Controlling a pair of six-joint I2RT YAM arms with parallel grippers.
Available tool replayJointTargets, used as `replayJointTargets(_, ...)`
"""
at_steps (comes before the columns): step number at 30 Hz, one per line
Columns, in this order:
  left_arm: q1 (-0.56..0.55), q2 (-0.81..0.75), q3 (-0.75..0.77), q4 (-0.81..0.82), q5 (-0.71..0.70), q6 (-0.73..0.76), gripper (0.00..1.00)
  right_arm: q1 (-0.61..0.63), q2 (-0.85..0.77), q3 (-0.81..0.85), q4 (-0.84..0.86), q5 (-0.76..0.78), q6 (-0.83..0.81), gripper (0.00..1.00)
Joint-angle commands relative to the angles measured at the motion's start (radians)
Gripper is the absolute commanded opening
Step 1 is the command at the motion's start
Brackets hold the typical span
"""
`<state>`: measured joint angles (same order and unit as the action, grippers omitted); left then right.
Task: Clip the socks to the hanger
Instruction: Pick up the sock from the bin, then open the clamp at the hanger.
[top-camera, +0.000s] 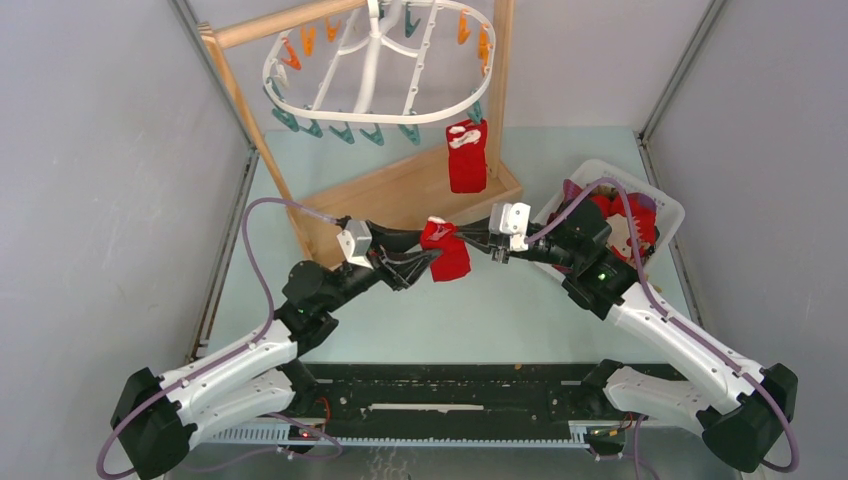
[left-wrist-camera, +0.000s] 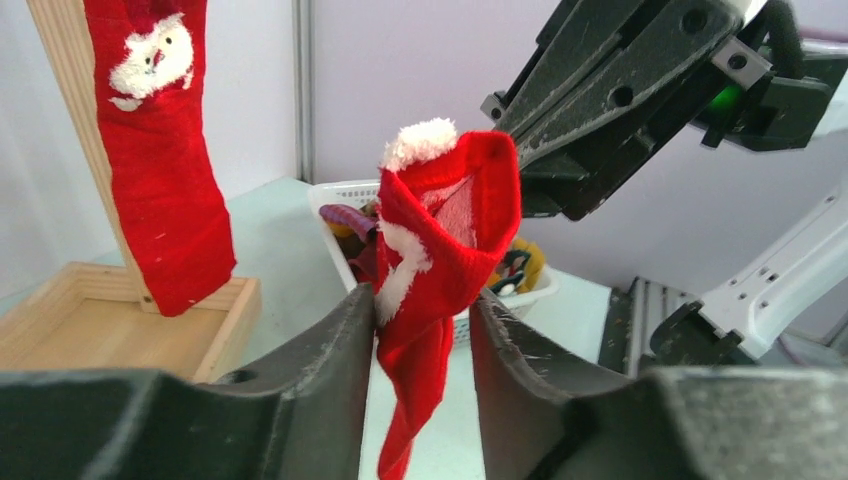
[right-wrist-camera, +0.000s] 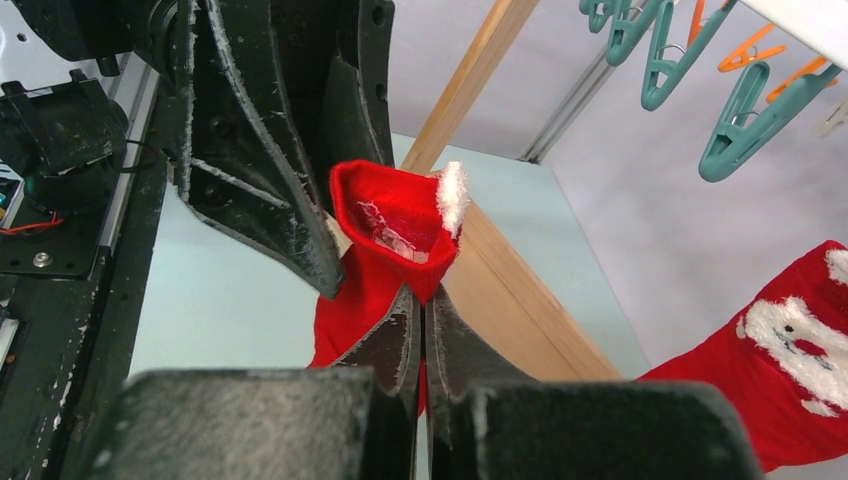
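A red sock (top-camera: 450, 256) with white trim hangs in the air between my two grippers. My right gripper (right-wrist-camera: 422, 295) is shut on the edge of its cuff (right-wrist-camera: 390, 215). My left gripper (left-wrist-camera: 425, 300) is open, and the sock (left-wrist-camera: 440, 230) hangs between its two fingers, brushing them. In the top view the left gripper (top-camera: 428, 262) comes from the left and the right gripper (top-camera: 472, 240) from the right. The white hanger (top-camera: 372, 60) hangs behind them, with a second red sock (top-camera: 467, 155) with a white figure clipped at its right.
A wooden stand with a tray base (top-camera: 400, 195) holds the hanger. Teal clothespins (right-wrist-camera: 745, 125) and orange ones dangle from the rim. A white basket (top-camera: 662, 205) at the right holds more socks (top-camera: 612, 212). The clipped sock (left-wrist-camera: 160, 160) hangs close to the stand's post.
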<state>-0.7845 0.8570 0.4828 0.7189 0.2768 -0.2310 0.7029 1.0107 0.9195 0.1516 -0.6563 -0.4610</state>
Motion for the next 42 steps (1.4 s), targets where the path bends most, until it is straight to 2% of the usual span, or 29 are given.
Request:
replayJointTargets(1, -0.007, -0.003, 0.045, 0.070, -0.011, -0.018, 0.37, 0.007, -0.001, 0.039, 0.011, -0.002, 0.013, 0.01)
replayJointTargets(6, -0.009, -0.001, 0.043, 0.074, -0.008, -0.028, 0.27, 0.007, -0.002, 0.038, 0.012, -0.002, 0.015, 0.02)
replayJointTargets(11, -0.008, 0.002, 0.043, 0.074, 0.003, -0.027, 0.01, 0.009, -0.001, 0.039, 0.012, -0.003, 0.015, 0.02)
replayJointTargets(16, -0.010, -0.009, 0.041, 0.051, 0.007, 0.016, 0.00, 0.009, -0.001, 0.038, 0.009, -0.001, 0.013, 0.07)
replayJointTargets(19, -0.012, -0.035, 0.042, -0.015, -0.011, 0.095, 0.00, 0.007, -0.006, 0.039, 0.013, 0.005, 0.005, 0.26)
replayJointTargets(22, -0.011, -0.065, 0.033, -0.087, -0.060, 0.198, 0.00, -0.008, -0.012, 0.039, 0.027, 0.013, 0.000, 0.40)
replayJointTargets(28, -0.010, -0.119, -0.008, -0.125, -0.144, 0.326, 0.00, -0.017, 0.000, 0.097, -0.018, 0.028, -0.034, 0.57)
replayJointTargets(33, -0.010, -0.153, -0.038, -0.140, -0.238, 0.412, 0.00, 0.011, 0.052, 0.151, 0.070, 0.090, -0.010, 0.71)
replayJointTargets(39, 0.019, -0.167, -0.096, -0.090, -0.315, 0.440, 0.00, 0.106, 0.198, 0.246, 0.203, 0.403, 0.078, 0.78)
replayJointTargets(42, 0.044, -0.169, -0.128, -0.054, -0.332, 0.429, 0.00, 0.127, 0.257, 0.280, 0.263, 0.501, 0.116, 0.78)
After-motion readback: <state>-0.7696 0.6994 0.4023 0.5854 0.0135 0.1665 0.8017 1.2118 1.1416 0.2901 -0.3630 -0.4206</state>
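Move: The sock being handed over hangs between the left hand's open fingers, its middle about 3 cm to the right, level fore and aft, and 3 cm lower. From the right hand, which still grips it, that is some 2 cm left, 2 cm back and 3 cm down. The hung sock is about 12 cm ahead of the right hand, 1 cm right, at its height; the nearest free clip is some 14 cm ahead, 7 cm left, 8 cm higher. The left fingers shut on the sock near its cuff while both hands hold nearly still; only then do the right fingers open wide and let go. The left hand draws the sock left and forward about 7 cm, swinging counter-clockwise some 20 degrees and dipping at the end, as the emptied right hand rises about 7 cm, then also heads forward and left towards the hanger. ##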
